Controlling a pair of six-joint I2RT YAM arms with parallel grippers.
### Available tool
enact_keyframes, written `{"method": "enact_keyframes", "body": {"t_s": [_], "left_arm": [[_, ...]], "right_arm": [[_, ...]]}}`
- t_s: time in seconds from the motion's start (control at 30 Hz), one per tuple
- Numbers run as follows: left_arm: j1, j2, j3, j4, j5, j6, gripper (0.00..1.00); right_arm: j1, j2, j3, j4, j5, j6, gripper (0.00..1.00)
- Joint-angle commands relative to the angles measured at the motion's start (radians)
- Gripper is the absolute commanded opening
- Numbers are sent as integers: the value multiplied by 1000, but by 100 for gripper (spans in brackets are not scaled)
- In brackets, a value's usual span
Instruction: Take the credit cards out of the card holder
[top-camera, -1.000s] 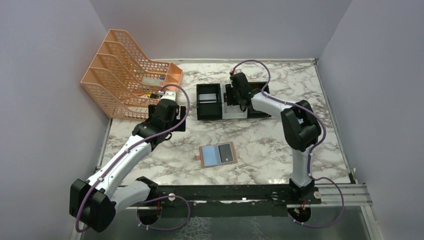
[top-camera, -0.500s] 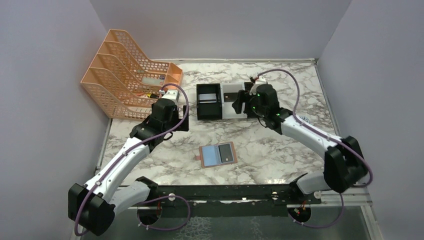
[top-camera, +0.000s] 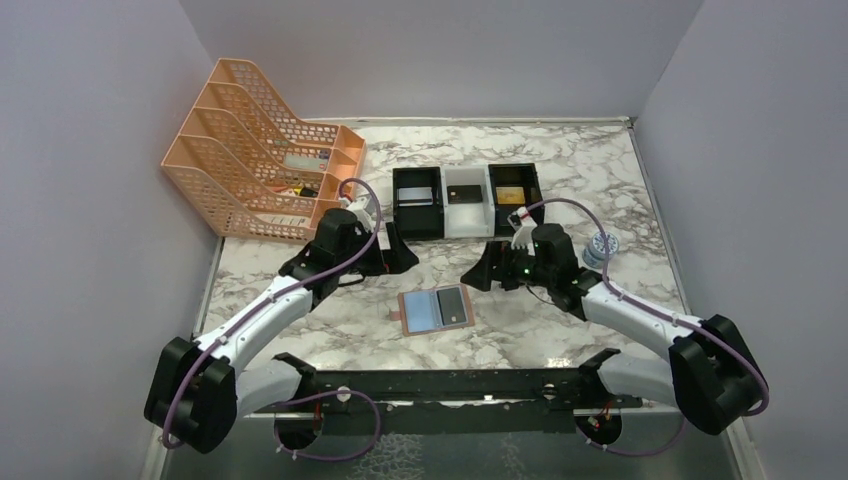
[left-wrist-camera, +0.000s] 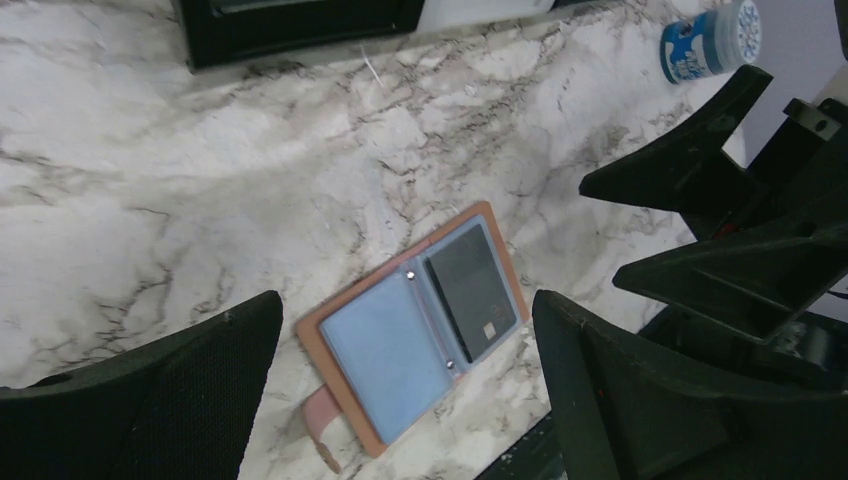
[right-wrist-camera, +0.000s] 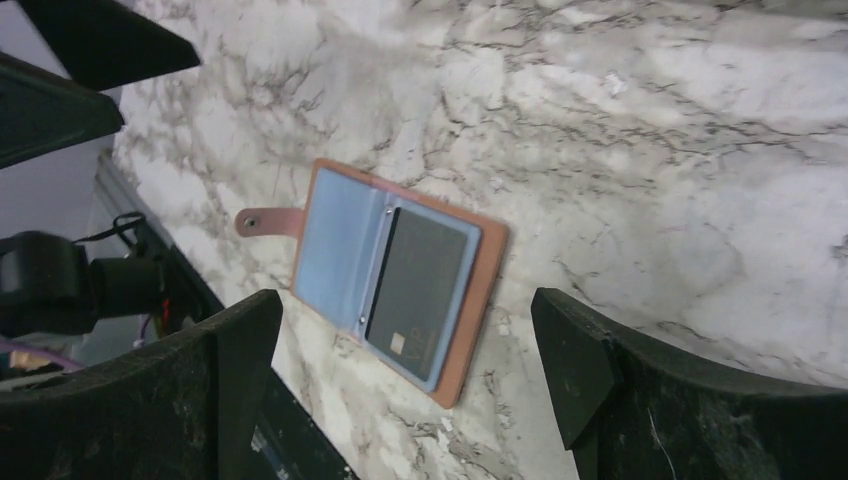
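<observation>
The card holder (top-camera: 428, 311) lies spread open on the marble table, tan leather with pale blue lining and a small tab on its left. One dark grey credit card (top-camera: 455, 306) sits in its right-hand pocket; the left pocket looks empty. My left gripper (top-camera: 388, 260) hovers open behind and left of it, and my right gripper (top-camera: 484, 272) hovers open behind and right. The left wrist view has the card holder (left-wrist-camera: 400, 340) and the card (left-wrist-camera: 472, 292) between my wide jaws. The right wrist view looks down on the card holder (right-wrist-camera: 385, 265) and the card (right-wrist-camera: 418, 290) too.
Three box trays stand in a row at the back: black (top-camera: 418, 226), white (top-camera: 467, 221) with a dark card (top-camera: 462, 196) inside, and black (top-camera: 533, 178) with a gold card (top-camera: 510, 196). An orange mesh file rack (top-camera: 250, 150) fills the back left. A small blue-and-white container (top-camera: 600, 245) stands at right.
My right arm swung back from over the trays to just behind the card holder, and its jaws opened wide. My left arm moved right, towards the card holder.
</observation>
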Motion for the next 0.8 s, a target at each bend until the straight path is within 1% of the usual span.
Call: {"method": "enact_keyframes", "body": {"t_s": [0.0, 0.07, 0.1, 0.17, 0.27, 0.37, 0.57, 0.77], "left_arm": [[-4, 37, -97, 224, 196, -189, 99], [-19, 54, -126, 292, 206, -230, 99], [-28, 65, -129, 302, 203, -236, 99], [-49, 90, -127, 304, 194, -237, 99], [-86, 128, -121, 305, 171, -239, 99], [-131, 163, -114, 307, 134, -247, 99], [-222, 238, -97, 331, 71, -268, 99], [-251, 292, -90, 385, 56, -293, 99]], "right_arm": [[-3, -8, 10, 66, -171, 14, 91], [-3, 35, 31, 8, -191, 12, 84], [-3, 55, 30, 9, -218, 16, 81], [-3, 89, 2, 48, -268, 55, 73], [-3, 130, -57, 152, -327, 122, 63], [-3, 168, -78, 196, -351, 148, 52], [-3, 226, -49, 157, -348, 131, 42], [-3, 277, -30, 165, -351, 138, 33]]}}
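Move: The black credit card in the right pocket of the open card holder lies about 8 cm to the right hand's left, 4 cm back and 7 below; the holder's middle is some 4 cm farther left, at about the same depth. The white tray is 22 cm ahead of this hand, 5 to its left. From the left hand the holder's middle is roughly 7 cm back, 9 right and 12 below, the left black tray 19 ahead and 4 right. Both hands close in on the open card holder from either side: the right draws back about 5.5 cm and sinks nearly as far, easing a little left to the card's side of the holder, while its fingers narrow from wide open to roughly a third and tip some 20 degrees more steeply down. The left, still wide open, travels right, down and back together, about 12 cm in all, to hover over the holder, tipping its fingers downward and turning slightly clockwise. ##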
